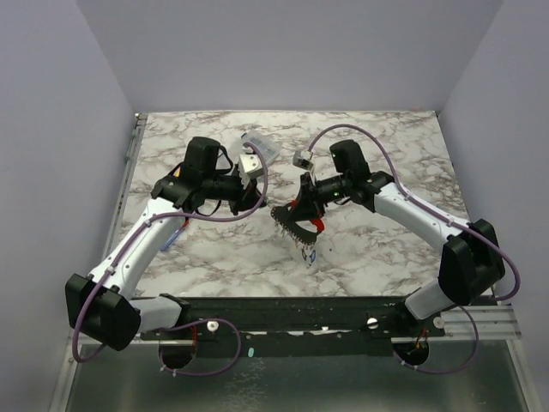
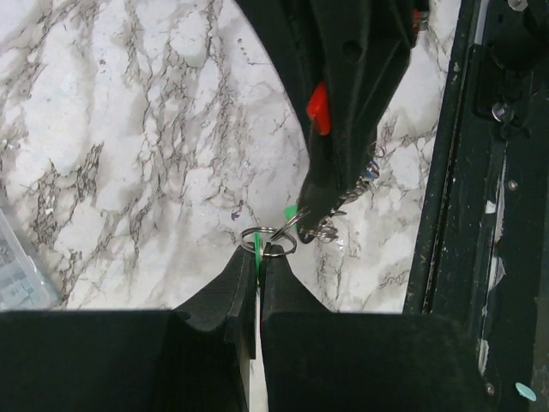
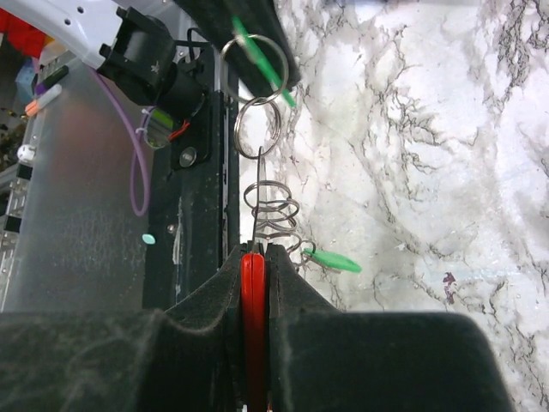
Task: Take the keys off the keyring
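Note:
My right gripper [image 3: 255,251] is shut on the red fob [image 3: 253,287] of the keyring, held above the marble table. Silvery coils of the keyring [image 3: 273,210] stick out past its fingertips, and a green-tagged key [image 3: 333,261] hangs beside them. A chain of small rings [image 3: 259,129] leads up to a second green-tagged key [image 3: 262,53]. My left gripper [image 2: 258,257] is shut on that green tag [image 2: 256,244], with its small ring [image 2: 268,241] just above the fingertips. In the top view both grippers meet at mid-table, the keys [image 1: 293,227] dangling below the fob [image 1: 317,225].
A clear plastic box [image 1: 257,144] lies at the back of the table [image 1: 386,146], seen also at the left edge of the left wrist view [image 2: 17,270]. The black base rail [image 1: 283,313] runs along the near edge. Grey walls enclose the three other sides.

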### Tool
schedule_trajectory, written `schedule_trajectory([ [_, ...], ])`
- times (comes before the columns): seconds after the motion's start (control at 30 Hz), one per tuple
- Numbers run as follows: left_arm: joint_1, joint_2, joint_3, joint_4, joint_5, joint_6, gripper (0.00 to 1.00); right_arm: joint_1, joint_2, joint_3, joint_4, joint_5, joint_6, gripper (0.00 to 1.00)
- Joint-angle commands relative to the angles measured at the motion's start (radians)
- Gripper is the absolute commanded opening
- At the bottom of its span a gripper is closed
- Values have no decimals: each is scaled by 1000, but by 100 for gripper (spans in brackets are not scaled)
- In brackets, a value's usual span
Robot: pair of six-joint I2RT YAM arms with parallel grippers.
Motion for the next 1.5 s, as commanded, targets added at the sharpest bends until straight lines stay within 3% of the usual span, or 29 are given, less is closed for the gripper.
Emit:
schedule_trajectory([
  [0.0,-76,-8,71,-77,-119,99,0,-5,-28,-49,81,2,-4,1],
  [0.2,-192,20,121,-145,-322,210,0,-5,-38,-127,193,0,-11,3],
  [0.33,-207,51,219,-238,-457,314,0,-5,-60,-186,247,7,-24,6],
  [0.6,-263,34,278,-274,-515,581,0,-4,-93,-241,302,1,-23,15],
  [0.73,-310,28,288,-265,-522,586,0,-5,-104,-247,302,-3,-19,32],
  [0.83,-360,46,294,-274,-543,546,0,-5,-108,-241,302,-5,-18,38],
  [1.1,-406,69,304,-286,-488,479,0,-13,-141,-212,272,-17,-21,44],
  [1.27,-409,62,285,-260,-524,503,0,-36,-170,-177,196,-22,-63,48],
  [1.47,-425,99,299,-259,-534,414,0,-36,-189,-118,143,-66,-23,48],
])
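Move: The left fingers already hold a green tag with its linked rings, which run across to the keyring plate; the plate's middle is about 8 cm right, 4 cm back and 5 cm below the left hand. From the right hand, which already grips the keyring at its red strip, the plate lies about 3 cm back, level left to right and 4 cm down. The blue tag hangs some 8 cm back, 2 cm right and 12 cm below the right hand; the linked rings are roughly 6 cm to its left and 2 cm above. Keeping its pinch on the green tag, the left hand shifts a little right and back, returns, then goes up and right towards the right hand, ending about 4 cm right, 2 cm back and 2 cm higher, while its wrist rolls and the fingers tip some 25 degrees farther down. The right hand sinks about 2.5 cm, comes up slightly, sinks again as its fingers open to about half and let go of the keyring, then rises some 3.5 cm, easing to the right. ##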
